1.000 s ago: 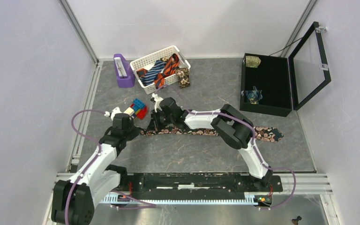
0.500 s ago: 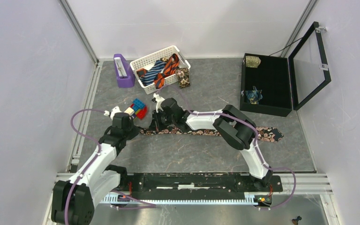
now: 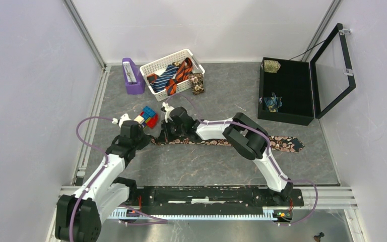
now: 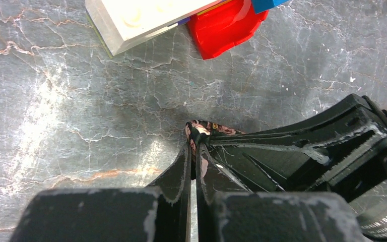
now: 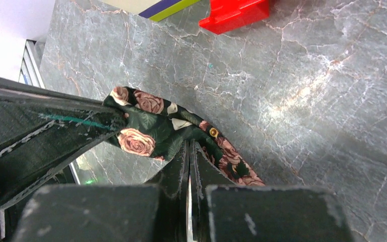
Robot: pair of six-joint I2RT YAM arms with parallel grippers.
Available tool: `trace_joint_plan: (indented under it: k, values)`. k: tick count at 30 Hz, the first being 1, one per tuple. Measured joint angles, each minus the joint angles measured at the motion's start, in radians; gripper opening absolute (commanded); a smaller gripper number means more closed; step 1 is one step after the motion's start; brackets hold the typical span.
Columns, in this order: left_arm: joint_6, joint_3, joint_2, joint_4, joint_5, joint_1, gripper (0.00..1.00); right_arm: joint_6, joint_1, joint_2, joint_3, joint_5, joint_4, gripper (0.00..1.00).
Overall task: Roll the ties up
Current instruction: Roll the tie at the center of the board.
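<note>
A dark tie with pink roses point(image 3: 211, 141) lies flat across the middle of the table, its broad end point(image 3: 289, 145) to the right. Both grippers meet at its narrow left end. My left gripper point(image 3: 148, 137) is shut on the very tip of the tie point(image 4: 201, 128), the fabric pinched between its fingertips point(image 4: 187, 156). My right gripper point(image 3: 165, 135) is shut on the same end just beside it, where the tie point(image 5: 146, 131) folds up off the table. Each wrist view shows the other gripper's black fingers close alongside.
Toy blocks point(image 3: 147, 116) sit just behind the grippers, the red one point(image 4: 227, 25) nearest. At the back stand a white basket point(image 3: 156, 65) of striped ties, a tan floral tie point(image 3: 197, 83) beside it, and a purple holder point(image 3: 132, 75). An open black case point(image 3: 302, 96) at right holds two rolled ties.
The right arm's wrist has shifted slightly left toward the left gripper. Both grippers stay shut on the tie's end.
</note>
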Motion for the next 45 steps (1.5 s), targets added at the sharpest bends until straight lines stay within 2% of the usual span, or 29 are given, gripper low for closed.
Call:
trace_joint_plan:
  k: [16, 24, 31, 38, 45]
  values:
    - [0.000, 0.018, 0.010, 0.006, 0.055, 0.000, 0.02, 0.004, -0.005, 0.023, 0.023, -0.003, 0.014, 0.00]
    - [0.000, 0.028, 0.018, 0.008, 0.061, 0.000, 0.02, -0.020, -0.046, -0.010, -0.003, -0.003, 0.014, 0.00]
    - [0.000, 0.062, 0.066, 0.011, 0.065, -0.029, 0.02, -0.029, -0.108, -0.151, -0.123, -0.014, 0.031, 0.00]
    - [0.000, 0.111, 0.170, 0.032, 0.040, -0.151, 0.03, -0.038, -0.234, -0.382, -0.319, -0.026, 0.074, 0.00]
    - [0.001, 0.135, 0.274, 0.049, 0.030, -0.227, 0.05, -0.053, -0.319, -0.512, -0.463, -0.023, 0.089, 0.00]
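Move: My left hand already pinches the tie's near-left end. The landing spot for it, on the flat strip, is about 7 cm to the right, 1 cm ahead and 1 cm lower. My closed right fingertips are right at that spot, reaching in from the right. The toy blocks sit some 9 cm straight ahead of my left hand; the white basket is about 27 cm ahead of it and 11 cm to the right. I clear my closed right hand out of the way first: it holds low on the tie, edges forward off the strip, then sweeps about 16 cm right, rising 9 cm and going some 7 cm forward. My left hand lifts the pinched end slightly, then carries it 7 cm right over the strip and lowers it, turning about 15 degrees clockwise, grip kept. ##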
